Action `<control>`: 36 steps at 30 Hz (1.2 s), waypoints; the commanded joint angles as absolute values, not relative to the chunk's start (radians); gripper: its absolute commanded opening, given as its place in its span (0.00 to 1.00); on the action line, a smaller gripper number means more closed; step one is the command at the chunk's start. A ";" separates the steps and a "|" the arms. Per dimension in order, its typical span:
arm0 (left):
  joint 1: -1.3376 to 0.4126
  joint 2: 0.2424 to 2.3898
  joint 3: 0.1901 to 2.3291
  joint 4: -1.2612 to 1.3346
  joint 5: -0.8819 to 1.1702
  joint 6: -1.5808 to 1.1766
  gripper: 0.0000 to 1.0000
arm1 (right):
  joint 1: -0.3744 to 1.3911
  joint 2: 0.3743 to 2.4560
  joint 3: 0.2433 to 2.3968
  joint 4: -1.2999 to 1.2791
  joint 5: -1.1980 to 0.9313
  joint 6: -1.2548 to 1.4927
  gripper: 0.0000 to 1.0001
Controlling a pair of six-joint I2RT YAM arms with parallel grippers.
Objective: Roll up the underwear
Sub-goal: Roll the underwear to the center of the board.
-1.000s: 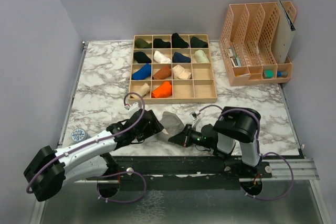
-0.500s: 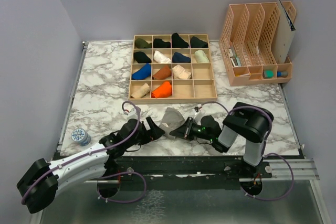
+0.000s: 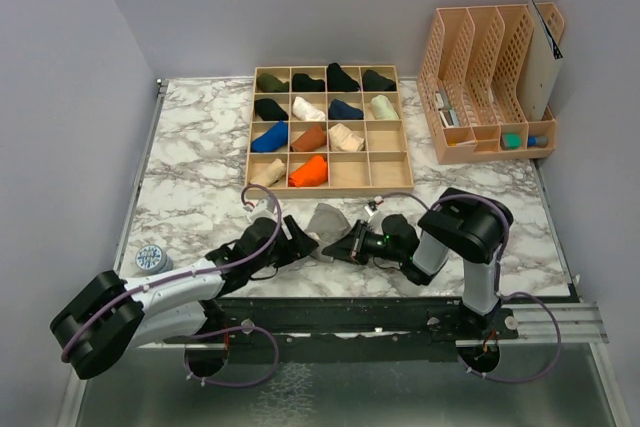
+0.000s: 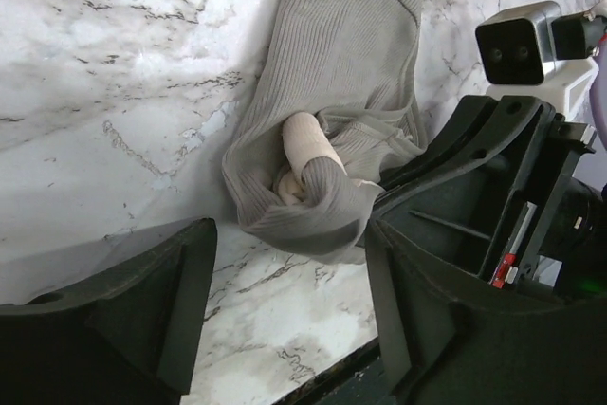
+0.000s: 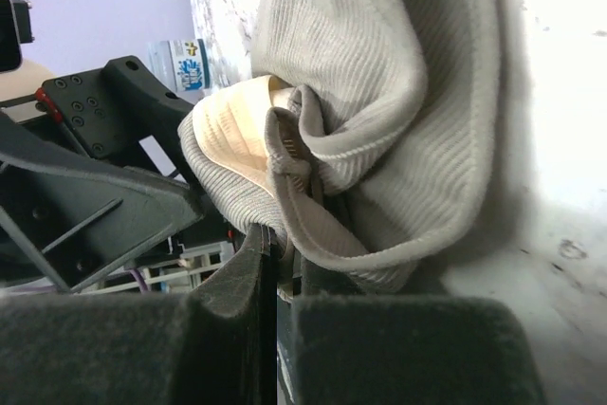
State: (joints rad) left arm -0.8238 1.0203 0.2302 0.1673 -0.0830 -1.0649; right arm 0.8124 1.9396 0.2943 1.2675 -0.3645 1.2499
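The grey ribbed underwear point(image 3: 326, 220) lies crumpled near the table's front edge, its cream band point(image 4: 308, 139) curled into a loose roll at the near end. My right gripper point(image 3: 345, 245) comes in from the right, shut on the garment's lower hem point(image 5: 322, 234). In the right wrist view the underwear point(image 5: 379, 92) bunches up just above the closed fingers of the right gripper point(image 5: 280, 244). My left gripper point(image 4: 289, 272) is open, its two fingers on either side of the rolled end and just short of the cloth. In the top view the left gripper point(image 3: 300, 244) sits at the garment's left.
A wooden compartment tray point(image 3: 385, 175) with several rolled garments stands behind. A peach file organiser point(image 3: 490, 77) stands at the back right. A small blue-and-white tub point(image 3: 147, 259) sits by the left arm. The table's front edge runs right below both grippers.
My left arm drew back, then swung in again toward the garment's left side, its jaws narrowing slightly. The right gripper carried its pinched hem a little farther from the front edge.
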 commanded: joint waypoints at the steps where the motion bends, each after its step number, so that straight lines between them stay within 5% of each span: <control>1: -0.817 1.070 0.212 0.254 -0.100 -1.063 0.62 | 0.788 2.052 0.212 1.075 -0.322 1.261 0.03; 3: -0.817 1.098 0.230 0.239 -0.109 -1.048 0.52 | 0.780 2.070 0.197 1.120 -0.328 1.276 0.03; 10: -0.817 1.201 0.270 0.251 -0.130 -1.022 0.46 | 0.776 2.101 0.199 1.175 -0.360 1.263 0.10; 13: -0.818 1.231 0.289 0.245 -0.134 -0.992 0.34 | 0.776 2.104 0.198 1.182 -0.368 1.250 0.12; 18: -0.817 1.249 0.324 0.201 -0.138 -0.964 0.16 | 0.776 2.048 0.193 1.207 -0.396 1.169 0.28; 25: -0.819 1.241 0.352 0.173 -0.116 -0.950 0.14 | 0.776 1.762 0.190 0.978 -0.317 0.937 0.56; 29: -0.819 1.235 0.375 0.147 -0.104 -0.943 0.15 | 0.776 1.589 0.237 0.701 -0.240 0.780 0.57; 36: -0.820 1.235 0.421 0.080 -0.067 -0.951 0.15 | 0.787 1.300 0.233 0.635 -0.220 0.402 0.57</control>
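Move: The grey roll of the underwear lies just below the left gripper's open fingers, about 3 cm ahead, 2 cm to the right and 2 cm down; its flat tail is some 5 cm ahead and 3 cm right. In the box beyond, the orange roll sits 16 cm ahead and 1 cm left, level in height. The right gripper pinches the roll's near edge, with the roll's middle about 1 cm ahead and 1 cm left, level in height. Bring the left gripper about 3 cm diagonally forward and right onto the grey roll, dipping slightly, and close its fingers on the top fold. Keep the right gripper almost in place meanwhile, then open it to let go, and draw it some 5 cm right and 2 to 3 cm up off the roll, rolling the wrist about 30 degrees. ##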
